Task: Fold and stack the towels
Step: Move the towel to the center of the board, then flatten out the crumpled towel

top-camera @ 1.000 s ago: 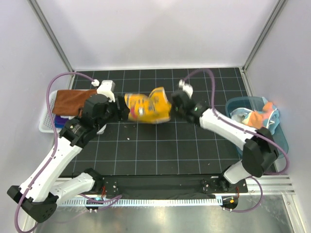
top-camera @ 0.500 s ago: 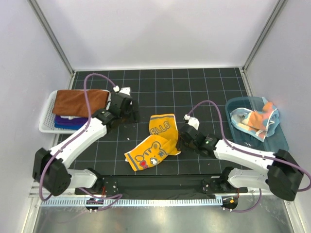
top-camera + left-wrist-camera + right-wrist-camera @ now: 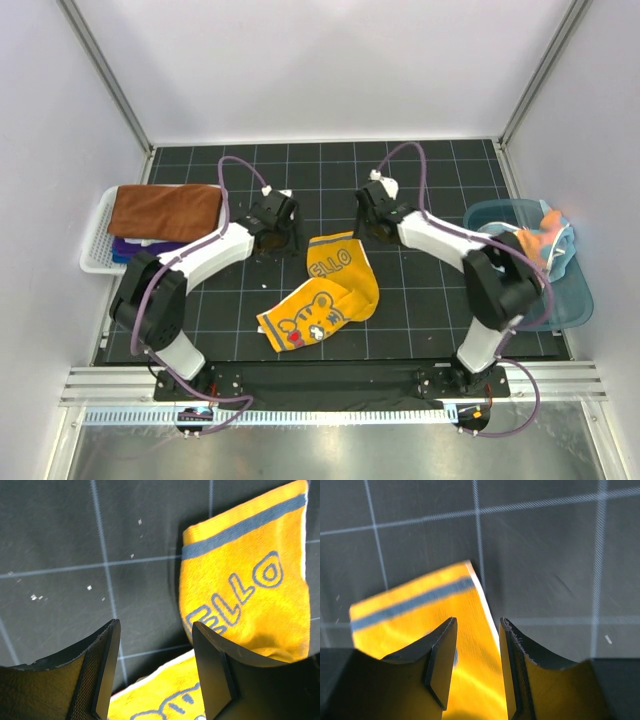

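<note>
A yellow towel with a tiger face and blue "ELLO" lettering lies crumpled and partly folded on the black grid mat. My left gripper hovers open just off its far left corner. In the left wrist view the towel lies below and right of that gripper, with nothing between the fingers. My right gripper stands open at the far right corner. In the right wrist view the towel's white edge runs under the gap of this gripper, not pinched.
A white slatted basket at the left holds a folded rust-brown towel on a purple one. A teal tub at the right holds a heap of mixed cloths. White walls close in the mat.
A second ago the right gripper held the yellow towel up. It now lies on the mat, the right gripper has opened, and both grippers sit at its far corners.
</note>
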Controlling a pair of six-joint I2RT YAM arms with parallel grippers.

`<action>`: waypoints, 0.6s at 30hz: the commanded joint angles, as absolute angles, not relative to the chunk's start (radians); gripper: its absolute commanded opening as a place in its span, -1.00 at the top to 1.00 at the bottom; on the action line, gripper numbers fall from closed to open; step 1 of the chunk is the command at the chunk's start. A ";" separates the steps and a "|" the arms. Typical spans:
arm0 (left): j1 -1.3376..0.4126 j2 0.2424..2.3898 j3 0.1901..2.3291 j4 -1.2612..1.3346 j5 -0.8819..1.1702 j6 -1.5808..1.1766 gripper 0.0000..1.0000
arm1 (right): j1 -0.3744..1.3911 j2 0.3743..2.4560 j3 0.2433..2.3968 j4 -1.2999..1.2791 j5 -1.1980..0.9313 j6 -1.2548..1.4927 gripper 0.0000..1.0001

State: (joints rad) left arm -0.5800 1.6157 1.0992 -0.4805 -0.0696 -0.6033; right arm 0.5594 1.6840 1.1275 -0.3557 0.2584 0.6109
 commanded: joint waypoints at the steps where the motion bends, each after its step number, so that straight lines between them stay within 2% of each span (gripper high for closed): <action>1: -0.580 1.629 1.147 -0.411 -0.035 -0.630 -0.25 | 0.552 1.805 1.259 -0.353 0.241 0.537 0.09; 6: -0.580 1.647 1.150 -0.396 -0.031 -0.630 -0.23 | 0.551 1.940 1.357 -0.405 0.290 0.535 0.09; 12: -0.580 1.674 1.164 -0.384 -0.032 -0.630 -0.23 | 0.551 1.983 1.364 -0.402 0.308 0.506 0.13; 18: -0.580 1.698 1.181 -0.373 -0.029 -0.634 -0.24 | 0.548 1.990 1.361 -0.387 0.304 0.479 0.61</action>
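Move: The yellow towel's far right corner is about 4 cm ahead of my right hand, 1 cm to its left and 6 cm below. Its far left corner is some 3 cm ahead of my left hand, 4 cm to its right and 6 cm down. The HELLO lettering sits about 3 cm behind my right hand and 6 cm to its left; the animal print some 14 cm back and 10 cm left. I drop my right hand about 6 cm, reaching some 4 cm forward on the way, to set its open fingers around the yellow towel's far right corner, then hold there and close them most of the way to pinch it. Meanwhile I ease my open left hand some 2.5 cm forward and right, towards the far left corner, still above the cloth. ##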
